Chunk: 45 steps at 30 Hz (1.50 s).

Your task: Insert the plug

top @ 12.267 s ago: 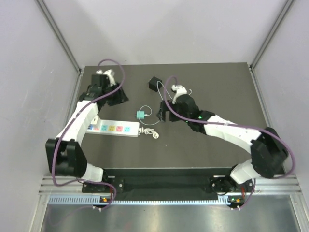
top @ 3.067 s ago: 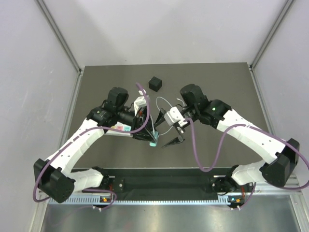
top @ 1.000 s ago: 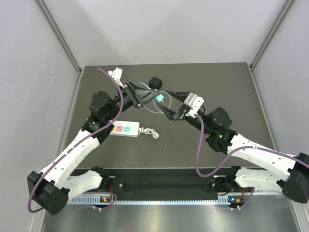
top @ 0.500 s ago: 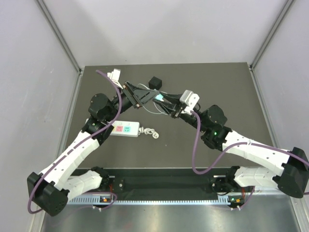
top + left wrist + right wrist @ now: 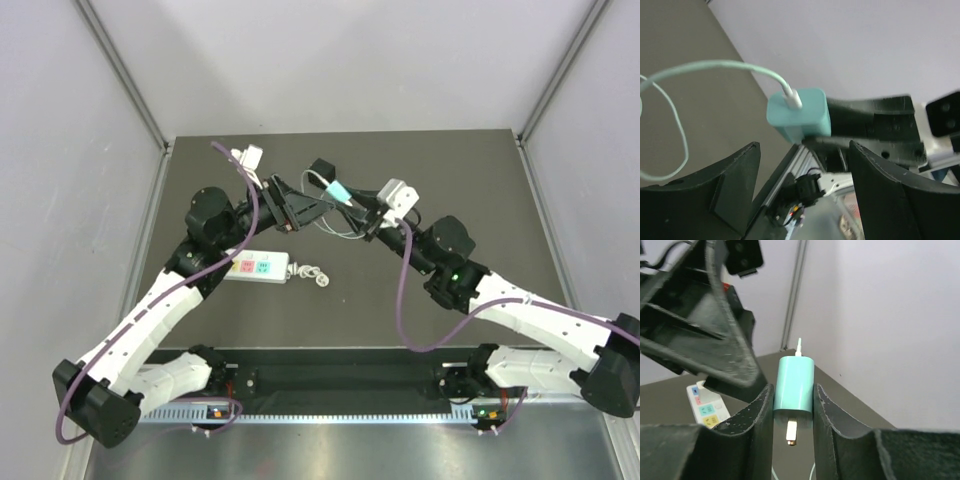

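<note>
The plug (image 5: 794,382) is a small teal adapter with a metal prong (image 5: 791,432) pointing back at the camera and a thin pale wire (image 5: 335,225) trailing to the table. My right gripper (image 5: 793,388) is shut on its two sides and holds it in the air above the far middle of the table (image 5: 338,190). In the left wrist view the plug (image 5: 800,117) hangs just beyond my left gripper (image 5: 804,147), whose fingers stand wide apart and touch nothing. The wire (image 5: 670,100) loops away to the left there.
A white power strip (image 5: 255,267) with coloured sockets lies left of centre, partly under the left arm, with a short coiled white cord (image 5: 310,273) at its right end. A small black cube (image 5: 320,168) sits at the far middle. Grey walls enclose the table.
My left gripper has opened and let go of the plug. The right gripper has closed on it and now carries it alone, a little farther back.
</note>
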Motion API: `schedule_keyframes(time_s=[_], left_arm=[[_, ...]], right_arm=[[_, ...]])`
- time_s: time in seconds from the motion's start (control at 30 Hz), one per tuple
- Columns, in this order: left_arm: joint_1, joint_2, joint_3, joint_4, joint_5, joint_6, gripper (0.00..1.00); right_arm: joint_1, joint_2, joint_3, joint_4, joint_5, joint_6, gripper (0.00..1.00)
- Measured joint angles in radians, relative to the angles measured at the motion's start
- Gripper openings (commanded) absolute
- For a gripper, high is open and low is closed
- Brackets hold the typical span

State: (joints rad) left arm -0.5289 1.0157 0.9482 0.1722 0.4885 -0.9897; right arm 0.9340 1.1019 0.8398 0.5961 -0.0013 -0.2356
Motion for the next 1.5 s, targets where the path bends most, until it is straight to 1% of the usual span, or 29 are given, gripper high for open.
schedule_keyframes(time_s=[0.07,0.17,0.23,0.3,0.4,0.47,0.53,0.57,0.63,0.73,0.83,0.9,1.03,1.1,1.17,1.27,1.4,1.5], left_arm=[[0.0,0.001,0.02,-0.046,0.026,0.044,0.74],[0.0,0.001,0.048,-0.105,0.056,0.12,0.73],[0.0,0.005,0.081,-0.172,0.072,0.187,0.73],[0.0,0.019,0.133,-0.253,0.068,0.265,0.73],[-0.001,0.068,0.255,-0.373,0.031,0.404,0.73],[-0.001,0.107,0.333,-0.423,0.007,0.486,0.73],[-0.001,0.144,0.389,-0.447,-0.001,0.544,0.73],[-0.001,0.164,0.414,-0.459,-0.002,0.573,0.73],[-0.001,0.206,0.455,-0.488,0.005,0.622,0.72],[-0.001,0.269,0.504,-0.522,0.025,0.693,0.72],[0.0,0.31,0.513,-0.539,0.109,0.742,0.71],[0.0,0.331,0.51,-0.537,0.189,0.753,0.7],[0.0,0.337,0.44,-0.487,0.338,0.748,0.69],[0.0,0.337,0.402,-0.478,0.379,0.75,0.71],[0.0,0.337,0.378,-0.483,0.406,0.766,0.72],[0.0,0.337,0.385,-0.499,0.44,0.815,0.74],[0.0,0.368,0.461,-0.513,0.502,0.853,0.73],[0.0,0.414,0.505,-0.473,0.543,0.846,0.72]], right_arm=[[-0.034,-0.017,0.0,-0.039,0.002,0.016,0.0],[-0.125,-0.025,0.024,-0.13,-0.003,0.055,0.0],[-0.23,-0.013,0.076,-0.229,-0.01,0.095,0.0],[-0.357,0.018,0.171,-0.355,-0.002,0.139,0.0],[-0.557,0.101,0.384,-0.577,0.034,0.233,0.0],[-0.697,0.166,0.538,-0.728,0.038,0.302,0.0],[-0.805,0.198,0.626,-0.835,0.045,0.348,0.0],[-0.833,0.196,0.636,-0.873,0.045,0.36,0.0],[-0.85,0.178,0.636,-0.962,0.017,0.377,0.0],[-0.84,0.145,0.612,-1.067,-0.09,0.399,0.0],[-0.838,0.056,0.478,-1.083,-0.22,0.431,0.0],[-0.837,-0.024,0.352,-1.08,-0.33,0.456,0.0],[-0.836,-0.17,0.131,-0.993,-0.557,0.516,0.0],[-0.835,-0.218,0.062,-0.931,-0.65,0.556,0.0],[-0.835,-0.246,0.021,-0.859,-0.734,0.591,0.0],[-0.831,-0.256,-0.003,-0.784,-0.818,0.628,0.0],[-0.813,-0.27,-0.046,-0.665,-0.89,0.685,0.0],[-0.801,-0.291,-0.098,-0.557,-0.914,0.737,0.0]])
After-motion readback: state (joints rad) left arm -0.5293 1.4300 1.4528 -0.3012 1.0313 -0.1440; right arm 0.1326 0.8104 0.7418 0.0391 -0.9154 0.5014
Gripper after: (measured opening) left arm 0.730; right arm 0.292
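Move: The teal plug is already pinched in the right fingers, its middle about 2 cm ahead and 2 cm left of that hand's point, nearly level with it. From the open left hand, it lies some 3 cm ahead and 4 cm right. Far below, about 39 cm under the left hand, the black box stands roughly 26 cm ahead and 1 cm left, the power strip some 23 cm left and 2 cm ahead. Keeping its pinch on the plug, the right hand sweeps quickly right and forward, away from the open left fingers (about 28 cm right and 17 cm forward), then comes back towards its base, left and down, to finish some 13 cm right of and 8 cm below its start, rolled roughly 45 degrees with its fingers brought down to level, pointing mostly left. The left hand stays open and empty, swings out forward a few centimetres and back while drifting about 5 cm right and a little down, rolling and turning clockwise until its fingers point right. ##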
